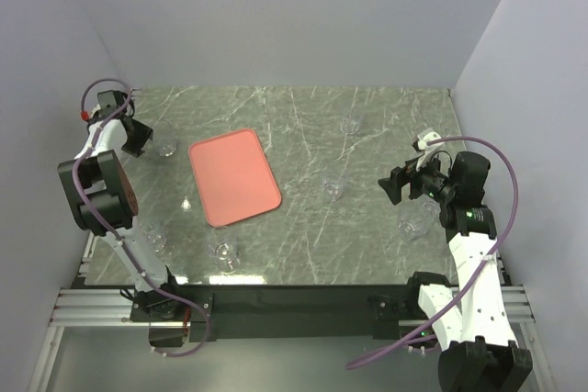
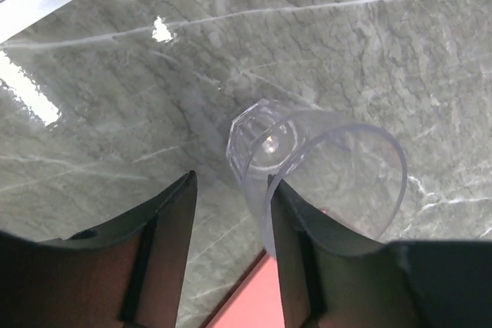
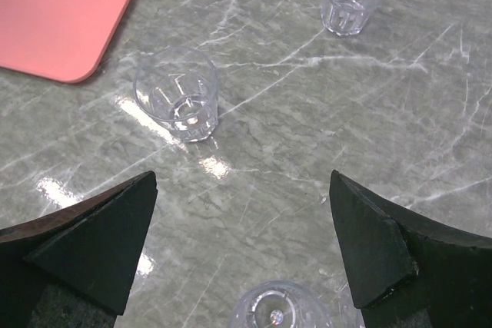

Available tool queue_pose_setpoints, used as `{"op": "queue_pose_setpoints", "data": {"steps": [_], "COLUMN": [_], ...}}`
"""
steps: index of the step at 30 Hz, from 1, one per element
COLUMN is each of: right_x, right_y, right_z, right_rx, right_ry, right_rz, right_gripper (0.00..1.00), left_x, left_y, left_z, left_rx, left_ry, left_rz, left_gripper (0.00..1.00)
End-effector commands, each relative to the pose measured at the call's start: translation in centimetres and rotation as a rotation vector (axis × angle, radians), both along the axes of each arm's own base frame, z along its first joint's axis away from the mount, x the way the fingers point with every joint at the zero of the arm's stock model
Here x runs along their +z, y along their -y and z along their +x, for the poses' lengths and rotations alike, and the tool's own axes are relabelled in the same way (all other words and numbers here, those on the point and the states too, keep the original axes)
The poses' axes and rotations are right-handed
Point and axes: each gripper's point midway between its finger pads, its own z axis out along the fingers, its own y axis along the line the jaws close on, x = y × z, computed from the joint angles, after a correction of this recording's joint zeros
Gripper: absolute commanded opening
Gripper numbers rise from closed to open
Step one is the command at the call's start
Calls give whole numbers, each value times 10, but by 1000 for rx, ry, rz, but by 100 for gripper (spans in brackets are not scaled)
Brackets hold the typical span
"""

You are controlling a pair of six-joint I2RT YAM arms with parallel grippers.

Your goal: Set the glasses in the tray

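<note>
The salmon-pink tray (image 1: pixel 234 176) lies flat, left of the table's middle. Several clear glasses stand around it. One glass (image 1: pixel 166 147) is at my left gripper (image 1: pixel 140 140). In the left wrist view this glass (image 2: pixel 323 167) has its near wall between my jaws. The right finger (image 2: pixel 307 228) appears to reach inside its rim. The left finger (image 2: pixel 173 220) stands apart from the wall with a gap. My right gripper (image 1: pixel 390 187) hovers wide open over bare table, with one glass (image 3: pixel 177 94) ahead of it and another (image 3: pixel 277 313) just under it.
Other glasses stand at the back (image 1: pixel 348 123), right of the tray (image 1: pixel 334 186), near the front edge (image 1: pixel 223 252) and by the left arm (image 1: pixel 154 239). Two glasses sit by the right arm. Grey walls close in on the left, back and right.
</note>
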Motion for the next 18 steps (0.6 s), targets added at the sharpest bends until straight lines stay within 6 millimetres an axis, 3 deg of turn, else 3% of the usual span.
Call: {"op": "queue_pose_setpoints", "data": {"steps": [1,6,10,14,18], "right_x": [2,1,1,1,0], "right_y": [1,2,1,2,2], "right_z": [4,4,4,4,3], "right_rx": [-3,-5,-4,-7,-6], "right_ry": [18,15,17,17,19], "right_rz": [-4,-5,-5,-6,-8], "right_gripper": [100,100,100,100,100], "left_x": [11,4,11,20,38], "left_y": [-9,-7,-12,-9,5], "left_z": [6,10,11,13,17], "left_rx": [-3,-10,-2,-20,-93], "left_ry": [-6,-16,-3,21,92], "left_rz": [39,24,48,51,46], "left_gripper": [49,24,1,0,0]}}
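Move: Just beside the left hand stands the glass it goes for: its middle is about 4 cm to the right, 2 cm ahead and 4 cm below, with the near wall already between the half-open fingers. The tray's middle lies roughly 28 cm right and 10 cm back; another glass stands some 28 cm back and 6 cm right. From the right hand, the aimed-at glass is about 72 cm left and 20 cm ahead. Closing on the rim wall of the glass, the left fingers go from half open to shut, pinching it with one pad inside the mouth and the other outside. The left hand eases only about 0.5 cm forward and 0.5 cm down as they close, then holds there, its wrist practically unturned. ##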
